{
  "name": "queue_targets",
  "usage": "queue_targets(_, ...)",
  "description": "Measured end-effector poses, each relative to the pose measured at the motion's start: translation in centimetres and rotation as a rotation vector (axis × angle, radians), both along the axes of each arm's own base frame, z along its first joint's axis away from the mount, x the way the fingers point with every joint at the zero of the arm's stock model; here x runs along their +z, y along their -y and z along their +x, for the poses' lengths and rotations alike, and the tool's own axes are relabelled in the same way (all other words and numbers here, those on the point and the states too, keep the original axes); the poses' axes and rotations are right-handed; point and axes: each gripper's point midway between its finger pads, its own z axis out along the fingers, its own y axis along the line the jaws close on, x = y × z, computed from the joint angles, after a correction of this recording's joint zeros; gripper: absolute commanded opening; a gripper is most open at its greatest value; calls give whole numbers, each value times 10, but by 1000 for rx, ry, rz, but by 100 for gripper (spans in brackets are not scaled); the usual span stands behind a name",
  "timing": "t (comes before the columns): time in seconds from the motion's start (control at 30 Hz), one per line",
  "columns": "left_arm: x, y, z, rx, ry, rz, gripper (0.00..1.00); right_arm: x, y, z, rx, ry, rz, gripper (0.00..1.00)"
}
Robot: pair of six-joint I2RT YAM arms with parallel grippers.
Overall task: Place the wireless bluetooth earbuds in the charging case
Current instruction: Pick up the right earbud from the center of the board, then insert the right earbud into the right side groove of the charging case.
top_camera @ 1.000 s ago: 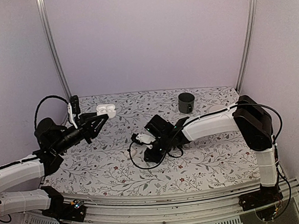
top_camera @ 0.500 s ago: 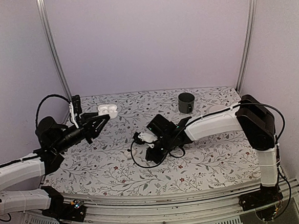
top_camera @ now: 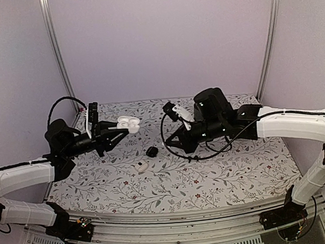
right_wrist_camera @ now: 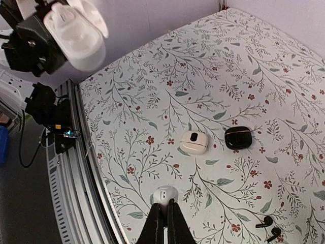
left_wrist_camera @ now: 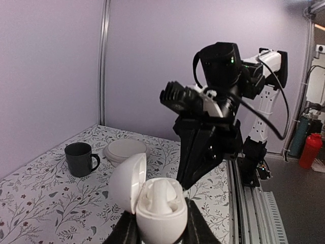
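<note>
My left gripper (top_camera: 123,125) (left_wrist_camera: 158,224) is shut on the white charging case (top_camera: 129,122) (left_wrist_camera: 158,208), held up with its lid (left_wrist_camera: 127,184) swung open to the left. A white earbud-like shape (left_wrist_camera: 163,195) sits inside it. My right gripper (top_camera: 174,146) (right_wrist_camera: 165,212) hangs in the air, shut on a small white earbud (right_wrist_camera: 166,194) at its tips. In the left wrist view the right gripper (left_wrist_camera: 189,179) points down just behind the open case, apart from it. Two black earbuds (right_wrist_camera: 269,229) lie on the floral table.
A closed white case (top_camera: 142,166) (right_wrist_camera: 193,142) and a closed black case (top_camera: 152,151) (right_wrist_camera: 237,138) lie mid-table. A dark mug (left_wrist_camera: 81,158) and a white round dish (left_wrist_camera: 125,151) stand at the back. The table's rail edge (right_wrist_camera: 86,178) runs well away from my right gripper.
My right arm has lifted off the table and its jaws have closed on the white earbud. My left arm has carried the open case rightward. The two closed cases now show.
</note>
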Motion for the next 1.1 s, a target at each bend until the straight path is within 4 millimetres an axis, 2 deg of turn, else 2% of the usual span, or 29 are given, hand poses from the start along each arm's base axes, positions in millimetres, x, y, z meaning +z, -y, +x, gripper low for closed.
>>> queue_targets(0.13, -3, 8, -12, -101, 37, 21, 0, 54, 7, -15, 29, 41, 111, 5)
queue_targets(0.23, -1, 15, -18, -165, 49, 30, 0, 85, 5, -23, 55, 71, 162, 4)
queue_targets(0.43, 4, 29, -36, -273, 73, 29, 0, 132, -12, -44, 126, 139, 232, 5)
queue_targets(0.57, 1, 36, -44, -321, 58, 27, 0, 140, -23, -53, 163, 158, 237, 5)
queue_targets(0.77, 8, 38, -47, -347, 38, -13, 0, 123, -36, -62, 198, 152, 176, 4)
queue_targets(0.9, 14, 38, -51, -364, 35, -34, 0, 115, -37, -63, 195, 153, 142, 4)
queue_targets(1.1, 17, 40, -55, -381, 23, -41, 0, 122, -41, -63, 195, 193, 132, 5)
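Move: Roughly 11 cm to the left of the right hand, 9 cm above it and about a centimetre nearer the base is the open charging case, already gripped by the left hand; the right fingers already hold the white earbud. On the table some 18 cm below the right hand are a cream box, 6 cm ahead and 13 cm left, and a black box, 14 cm ahead and 8 cm left. From the left hand, that earbud lies about 13 cm right, 2 cm ahead and 8 cm lower. Lifting the pinched earbud about 14 cm, the right hand draws back some 6 cm and left 4 cm while its fingers tilt upward, then sinks about 2 cm to bring the earbud to the case's empty slot. The left hand brings the case back 5 cm and right 4 cm to meet it, turning clockwise some 20 degrees. Both grips stay closed. ##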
